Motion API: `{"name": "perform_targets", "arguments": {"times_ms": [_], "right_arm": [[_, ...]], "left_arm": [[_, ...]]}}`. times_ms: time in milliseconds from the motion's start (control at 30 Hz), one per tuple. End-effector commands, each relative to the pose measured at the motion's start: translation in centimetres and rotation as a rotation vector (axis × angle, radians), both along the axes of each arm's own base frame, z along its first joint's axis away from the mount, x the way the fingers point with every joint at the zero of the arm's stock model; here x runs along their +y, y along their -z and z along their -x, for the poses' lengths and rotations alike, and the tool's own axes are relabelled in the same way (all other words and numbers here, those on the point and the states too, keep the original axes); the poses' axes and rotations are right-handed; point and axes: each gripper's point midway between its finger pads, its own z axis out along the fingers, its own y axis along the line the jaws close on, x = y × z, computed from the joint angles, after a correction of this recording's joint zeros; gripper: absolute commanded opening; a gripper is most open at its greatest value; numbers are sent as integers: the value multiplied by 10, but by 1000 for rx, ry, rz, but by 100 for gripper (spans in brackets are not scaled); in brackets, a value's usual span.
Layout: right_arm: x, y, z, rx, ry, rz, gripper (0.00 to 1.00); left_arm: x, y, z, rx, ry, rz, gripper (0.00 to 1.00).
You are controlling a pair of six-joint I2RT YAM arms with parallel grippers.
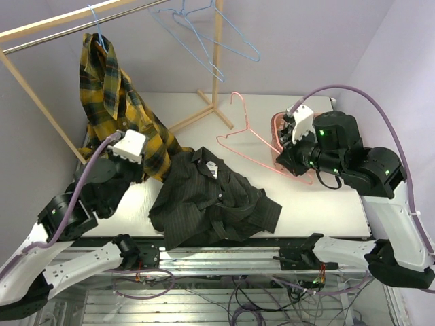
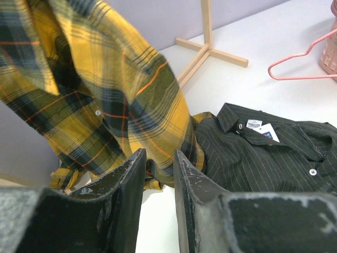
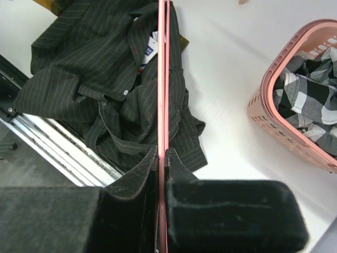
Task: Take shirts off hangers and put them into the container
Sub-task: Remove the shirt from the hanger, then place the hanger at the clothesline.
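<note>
A yellow-and-black plaid shirt point(image 1: 109, 95) point(image 2: 95, 79) hangs from a light blue hanger point(image 1: 97, 27) on the rack at upper left. My left gripper point(image 1: 139, 161) point(image 2: 160, 158) sits at its lower hem, jaws part open with the plaid cloth just beyond the tips. A dark pinstriped shirt point(image 1: 204, 197) point(image 2: 263, 153) point(image 3: 89, 58) lies crumpled at the table's near edge. My right gripper point(image 1: 282, 155) point(image 3: 162, 153) is shut on the wire of a pink hanger point(image 1: 231, 147) point(image 3: 162, 79) point(image 2: 305, 77) above the table. The salmon-pink container point(image 1: 277, 125) point(image 3: 274, 100) holds a black-and-white checked shirt point(image 3: 310, 89).
Two bare light blue hangers point(image 1: 204, 37) hang on the rack's rail. The rack's wooden upright point(image 1: 217, 68) and its cross foot point(image 1: 204, 112) point(image 2: 208, 52) stand on the table behind the shirts. A metal rail point(image 1: 224, 255) runs along the near edge.
</note>
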Motion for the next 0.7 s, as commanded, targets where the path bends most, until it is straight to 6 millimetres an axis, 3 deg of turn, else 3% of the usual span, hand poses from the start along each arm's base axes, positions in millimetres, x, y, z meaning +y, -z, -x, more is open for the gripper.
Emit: {"name": "perform_targets", "arguments": {"times_ms": [0,200,500,667], "right_arm": [[16,-29,-9,-84,-26,-98,0],[48,-57,-49,-199,-47,-138,0],[103,-125,-106,-431,-88,-281,0],[129,-151,-137,-548,-94,-342,0]], "left_arm": [[17,-4,7,-50,-32,40,39],[29,8,15,-82,-46,86,37],[44,22,22,-125,-78,146,34],[44,32,20,-136,-90,174,35]]}}
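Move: The spot on the rail where the blue hangers hang is about 35 cm ahead of the right hand, 25 cm to its left and 25 cm above. The dark shirt lies about 17 cm left of that hand and 2 cm back, some 33 cm below; the basket is 20 cm ahead, 17 cm right, 28 cm below. From the left hand, that rail spot is about 33 cm ahead, 14 cm right and 25 cm up; the plaid shirt hangs roughly 18 cm ahead and 5 cm left. Keep the empty pink hanger pinched in the right gripper and swing it forward, left and up, about 12 cm forward, towards the rail with the blue hangers, tipping the fingers up by some 25 degrees. Meanwhile draw the empty left gripper away to the left, down and a little back, its fingers staying partly open. ##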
